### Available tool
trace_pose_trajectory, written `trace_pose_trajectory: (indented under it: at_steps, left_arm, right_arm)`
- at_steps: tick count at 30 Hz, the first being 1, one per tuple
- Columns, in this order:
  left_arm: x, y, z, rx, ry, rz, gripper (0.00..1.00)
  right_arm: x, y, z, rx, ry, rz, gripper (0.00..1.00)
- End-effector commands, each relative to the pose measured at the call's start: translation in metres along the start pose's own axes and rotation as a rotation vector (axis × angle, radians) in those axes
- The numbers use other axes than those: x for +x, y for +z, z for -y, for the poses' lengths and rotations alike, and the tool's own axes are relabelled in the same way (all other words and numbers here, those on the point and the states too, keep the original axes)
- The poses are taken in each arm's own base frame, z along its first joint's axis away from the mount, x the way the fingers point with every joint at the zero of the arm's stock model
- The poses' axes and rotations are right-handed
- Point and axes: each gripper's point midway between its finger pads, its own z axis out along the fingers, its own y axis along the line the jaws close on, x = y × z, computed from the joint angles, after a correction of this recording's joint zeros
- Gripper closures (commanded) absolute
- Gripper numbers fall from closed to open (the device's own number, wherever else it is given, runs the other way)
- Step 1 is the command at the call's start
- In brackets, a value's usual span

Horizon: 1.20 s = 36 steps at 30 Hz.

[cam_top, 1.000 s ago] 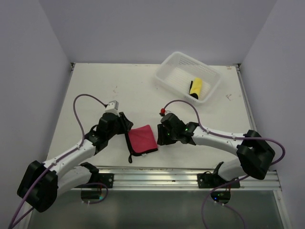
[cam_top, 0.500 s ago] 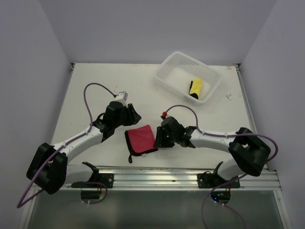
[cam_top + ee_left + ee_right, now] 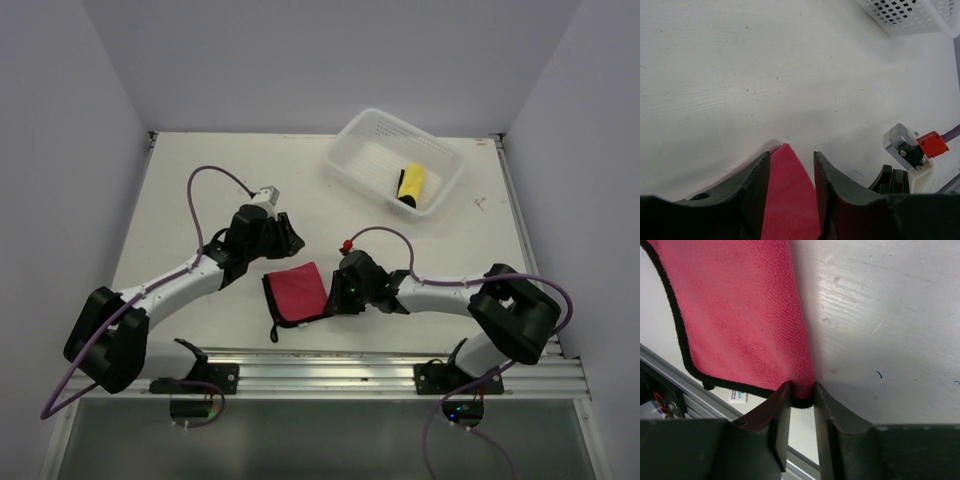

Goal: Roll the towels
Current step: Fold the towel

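Observation:
A red towel (image 3: pixel 297 292) with black edging lies folded flat on the white table (image 3: pixel 200 190), near the front edge. In the right wrist view my right gripper (image 3: pixel 801 395) is shut on the towel's (image 3: pixel 740 305) near right corner, both fingers pressing the black hem. My left gripper (image 3: pixel 790 165) is open over the far edge, and a pointed corner of the towel (image 3: pixel 790 200) shows between its fingers. From above, the left gripper (image 3: pixel 287 243) sits behind the towel and the right gripper (image 3: pixel 333 297) at its right side. A rolled yellow towel (image 3: pixel 411 185) lies in the basket.
A white perforated basket (image 3: pixel 372 150) stands at the back right of the table, and its corner shows in the left wrist view (image 3: pixel 910 15). A metal rail (image 3: pixel 320 370) runs along the table's front edge. The right arm's wrist (image 3: pixel 912 150) is close to the left gripper.
The left arm has shifted a little back and to the right behind the towel. The right gripper has slid toward the near right corner and closed on it.

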Motion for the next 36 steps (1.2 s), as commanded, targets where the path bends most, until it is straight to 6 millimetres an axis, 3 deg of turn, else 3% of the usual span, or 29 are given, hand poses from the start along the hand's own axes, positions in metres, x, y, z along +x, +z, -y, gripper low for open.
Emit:
trace_pose_trajectory:
  at_steps: [1,5,6,9,14,15,19,36]
  left_arm:
    - [-0.005,0.004,0.016,0.024,0.041,-0.004,0.57]
    - [0.011,0.009,0.022,0.001,0.073,-0.065,0.57]
    - [0.023,0.013,0.023,-0.006,0.084,-0.103,0.57]
    - [0.035,0.018,0.026,-0.042,0.111,-0.142,0.57]
    - [0.038,0.024,0.029,-0.109,0.162,-0.161,0.57]
    - [0.045,0.026,0.020,-0.167,0.182,-0.185,0.57]
    - [0.048,0.033,0.011,-0.231,0.203,-0.199,0.57]
    - [0.070,0.061,-0.012,-0.348,0.227,-0.254,0.57]
  right_arm:
    - [0.001,0.007,0.002,-0.013,0.026,0.013,0.74]
    - [0.003,0.010,0.004,-0.018,0.024,0.016,0.89]
    - [0.003,0.010,0.004,-0.019,0.021,0.020,0.93]
    - [0.002,0.013,0.005,-0.019,0.019,0.034,1.00]
    - [0.003,0.016,0.005,-0.022,0.014,0.038,1.00]
    - [0.005,0.017,0.005,-0.021,0.010,0.035,1.00]
    - [0.004,0.016,0.006,-0.024,0.004,0.047,1.00]
    - [0.002,0.014,0.008,-0.033,-0.009,0.073,1.00]
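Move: The folded red towel's far-right corner lies about 10 cm below the left hand, some 4 cm to its right and 2 cm back. The near-right corner is already between the right hand's open fingers, about 1 cm below its hand point. From the right hand, the towel's white tag lies roughly 7 cm left and 3 cm back, and its black loop some 13 cm left and 5 cm back. Right fingers pinch the near corner, easing leftward; left hand, half-open, sinks about 9 cm and rightward towards far corner. ##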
